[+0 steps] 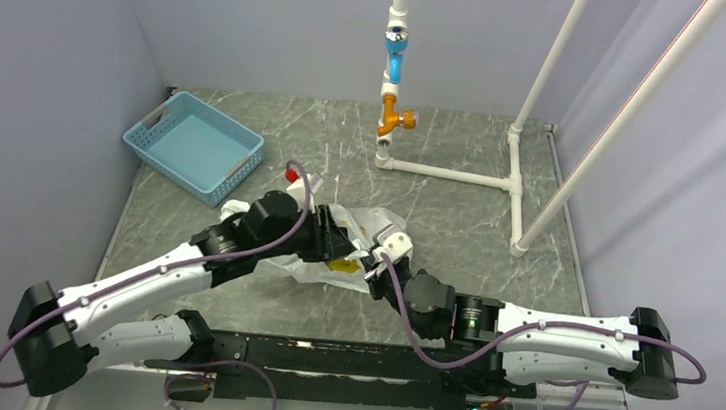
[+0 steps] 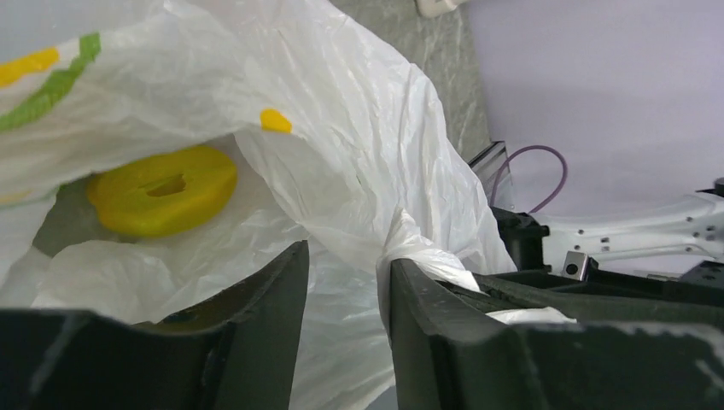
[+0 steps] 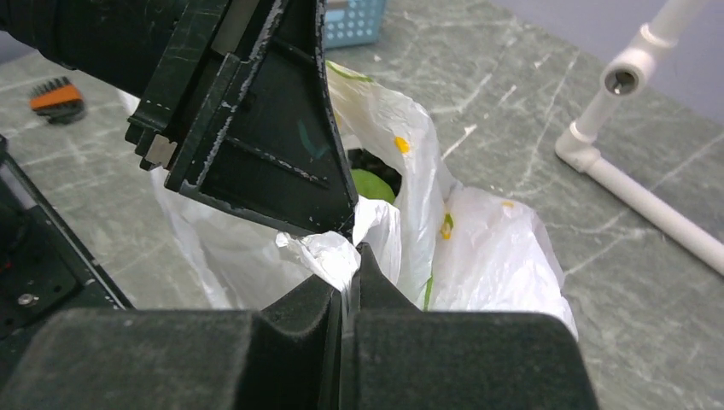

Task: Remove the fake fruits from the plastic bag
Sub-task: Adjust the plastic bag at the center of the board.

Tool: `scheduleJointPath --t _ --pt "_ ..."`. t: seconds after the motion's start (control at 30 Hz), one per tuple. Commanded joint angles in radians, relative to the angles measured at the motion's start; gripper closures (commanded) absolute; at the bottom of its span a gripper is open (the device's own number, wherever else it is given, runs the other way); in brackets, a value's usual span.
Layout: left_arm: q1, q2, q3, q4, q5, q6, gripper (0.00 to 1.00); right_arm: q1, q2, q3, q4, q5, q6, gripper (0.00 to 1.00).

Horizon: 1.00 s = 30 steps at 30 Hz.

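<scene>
The plastic bag (image 1: pixel 362 227) lies crumpled mid-table between both grippers. My right gripper (image 3: pixel 352 252) is shut, with a twisted fold of the bag's film (image 3: pixel 329 252) pinched between its pads. My left gripper (image 2: pixel 346 256) sits at the bag's mouth with its jaws apart. Film drapes over its right finger (image 2: pixel 444 325) and fills the gap behind. Inside the bag a yellow fake fruit (image 2: pixel 162 190) lies to the upper left of the left fingers. The right wrist view shows a green fake fruit (image 3: pixel 373 185) with something dark above it in the opening. The left gripper's black finger (image 3: pixel 265 128) hangs just above it.
A blue lattice basket (image 1: pixel 194 146) stands at the back left. A white pipe frame (image 1: pixel 462 174) with an orange valve (image 1: pixel 394 120) occupies the back right. A small red and white piece sits on the left arm's wrist. An orange-black item (image 3: pixel 55 96) lies on the table.
</scene>
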Motion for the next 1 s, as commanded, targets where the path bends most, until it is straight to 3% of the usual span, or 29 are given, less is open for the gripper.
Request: scheduleJointPath --t 0.0,0.13,0.27,0.5,0.57,0.67,0.87,0.97 --pt "0.015 0.107 -0.01 -0.087 -0.124 0.038 0.57 -0.005 -0.09 -0.003 0.14 0.092 0.084 1.0" --pt "0.015 0.153 -0.072 0.011 -0.192 0.039 0.45 -0.009 -0.123 -0.033 0.16 0.116 0.138 1.0" --pt "0.014 0.232 -0.101 0.03 -0.193 0.056 0.52 -0.008 -0.147 -0.048 0.136 0.188 0.191 1.0" --pt "-0.089 0.157 -0.392 0.243 -0.182 -0.038 0.55 -0.009 -0.203 -0.105 0.064 0.345 0.311 1.0" --pt "-0.122 0.098 -0.474 0.29 -0.192 -0.066 0.49 -0.01 -0.209 -0.119 0.044 0.342 0.303 1.0" --pt "-0.125 -0.038 -0.546 0.331 -0.18 -0.069 0.3 -0.01 -0.186 -0.116 0.014 0.283 0.25 1.0" --pt "-0.123 -0.267 -0.385 0.106 -0.254 0.003 0.02 -0.011 -0.148 -0.116 0.011 0.088 0.189 1.0" --pt "-0.122 -0.293 -0.267 0.005 -0.292 0.051 0.01 -0.011 -0.152 -0.116 -0.005 0.093 0.222 1.0"
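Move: The plastic bag's middle lies about 3 cm ahead of the left hand, 1 cm to its left and 12 cm below; the yellow fruit inside is some 2 cm ahead and 11 cm down. The right hand already pinches the bag's rim, with the bag's middle about 3 cm ahead, 5 cm left and 12 cm below. From the left hand, the blue basket stands 26 cm ahead and 33 cm left, the white pipe elbow 27 cm ahead and 6 cm right. The right hand keeps its pinch on the rim and draws it right about 4 cm and down 5, tipping about 10 degrees. The left hand, a fold of rim against one finger, sinks some 8 cm, first edging right and slightly forward, then back; finally it swings about 6 cm left, rising slightly, as its half-open fingers spread wide. ##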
